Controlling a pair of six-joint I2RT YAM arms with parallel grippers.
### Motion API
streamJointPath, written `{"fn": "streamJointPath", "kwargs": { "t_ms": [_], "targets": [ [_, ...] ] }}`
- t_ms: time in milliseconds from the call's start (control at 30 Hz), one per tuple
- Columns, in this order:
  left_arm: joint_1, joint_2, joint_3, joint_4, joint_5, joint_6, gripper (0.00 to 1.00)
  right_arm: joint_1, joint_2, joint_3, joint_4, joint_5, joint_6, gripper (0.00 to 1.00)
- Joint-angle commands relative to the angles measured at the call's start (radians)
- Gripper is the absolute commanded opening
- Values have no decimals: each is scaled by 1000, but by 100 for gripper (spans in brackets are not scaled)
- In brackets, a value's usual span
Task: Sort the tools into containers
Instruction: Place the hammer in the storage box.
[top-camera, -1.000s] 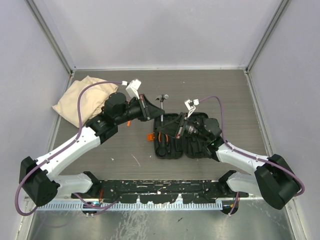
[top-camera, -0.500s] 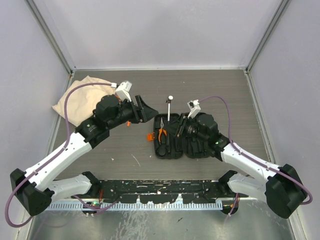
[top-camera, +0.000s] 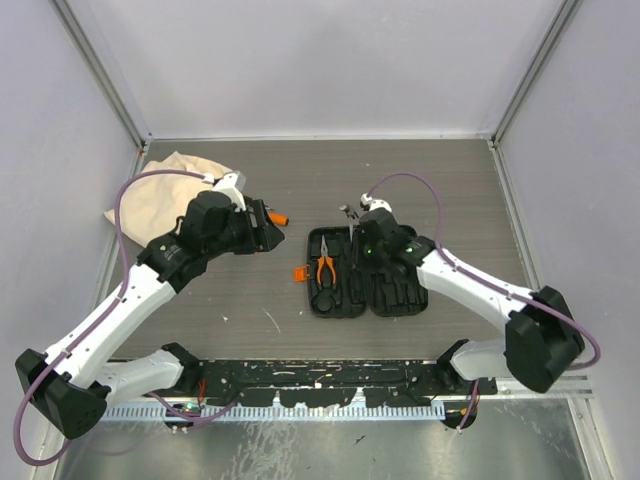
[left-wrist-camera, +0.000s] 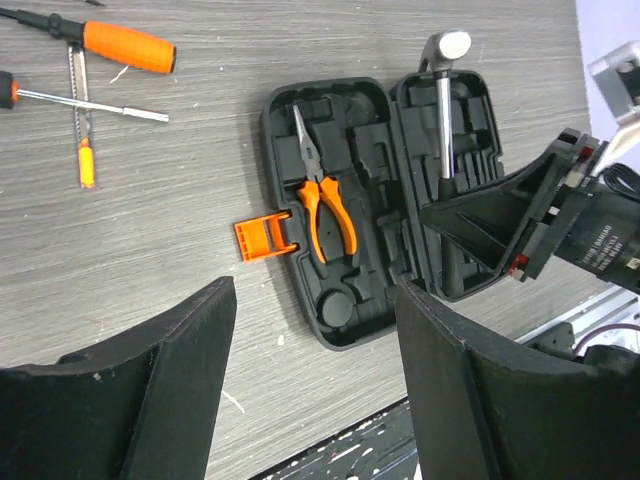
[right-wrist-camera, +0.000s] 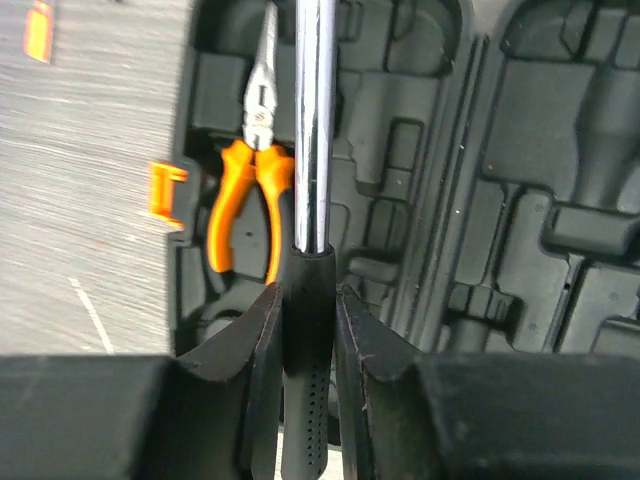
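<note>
The black tool case (top-camera: 385, 290) lies open in the middle, with orange-handled pliers (top-camera: 324, 268) in its left half. My right gripper (top-camera: 362, 240) is shut on the black handle of the small hammer (right-wrist-camera: 312, 150) and holds it over the case; its steel head (left-wrist-camera: 445, 47) sits at the case's far edge. My left gripper (left-wrist-camera: 315, 300) stands open and empty, left of the case. Three screwdrivers lie on the table: an orange-handled one (left-wrist-camera: 128, 45), a thin one (left-wrist-camera: 85, 97) and a small one (left-wrist-camera: 82, 130).
A beige cloth bag (top-camera: 165, 195) lies at the far left by the wall. An orange latch (left-wrist-camera: 258, 238) sticks out of the case's left side. Enclosure walls close in the table on three sides.
My left gripper opened and pulled back left from the case, leaving the pliers in it. My right gripper swung the hammer round over the case.
</note>
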Motion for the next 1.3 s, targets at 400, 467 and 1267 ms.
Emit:
{"fn": "streamJointPath", "kwargs": {
  "t_ms": [400, 467, 1267],
  "targets": [
    [7, -19, 4, -50, -32, 30, 66, 138, 358, 368, -305, 304, -34, 1],
    [6, -21, -3, -47, -30, 27, 66, 138, 384, 396, -326, 312, -22, 1],
    [8, 4, -46, -13, 2, -10, 65, 171, 444, 394, -409, 300, 15, 5]
  ]
}}
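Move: The hammer is already pinched by its handle in the right hand. It is bound for the storage box's left tray, whose middle lies about 4 cm left of that hand, level with it and some 9 cm below. The pliers lie in that tray, roughly 6 cm left and 1 cm ahead of the hand; the right tray's middle is about 11 cm to the hand's right, level. From the left hand, the left tray is some 12 cm right, level, about 21 cm down. The hammer, kept in the right hand's closed fingers, goes down about 5 cm towards the left tray, beside the pliers, fast at first and then easing almost to a stop. The wrist rolls some 30 degrees on the way, dropping the hand's left side so that the fingers point more steeply down. The open, empty left hand sinks about 3.5 cm. ##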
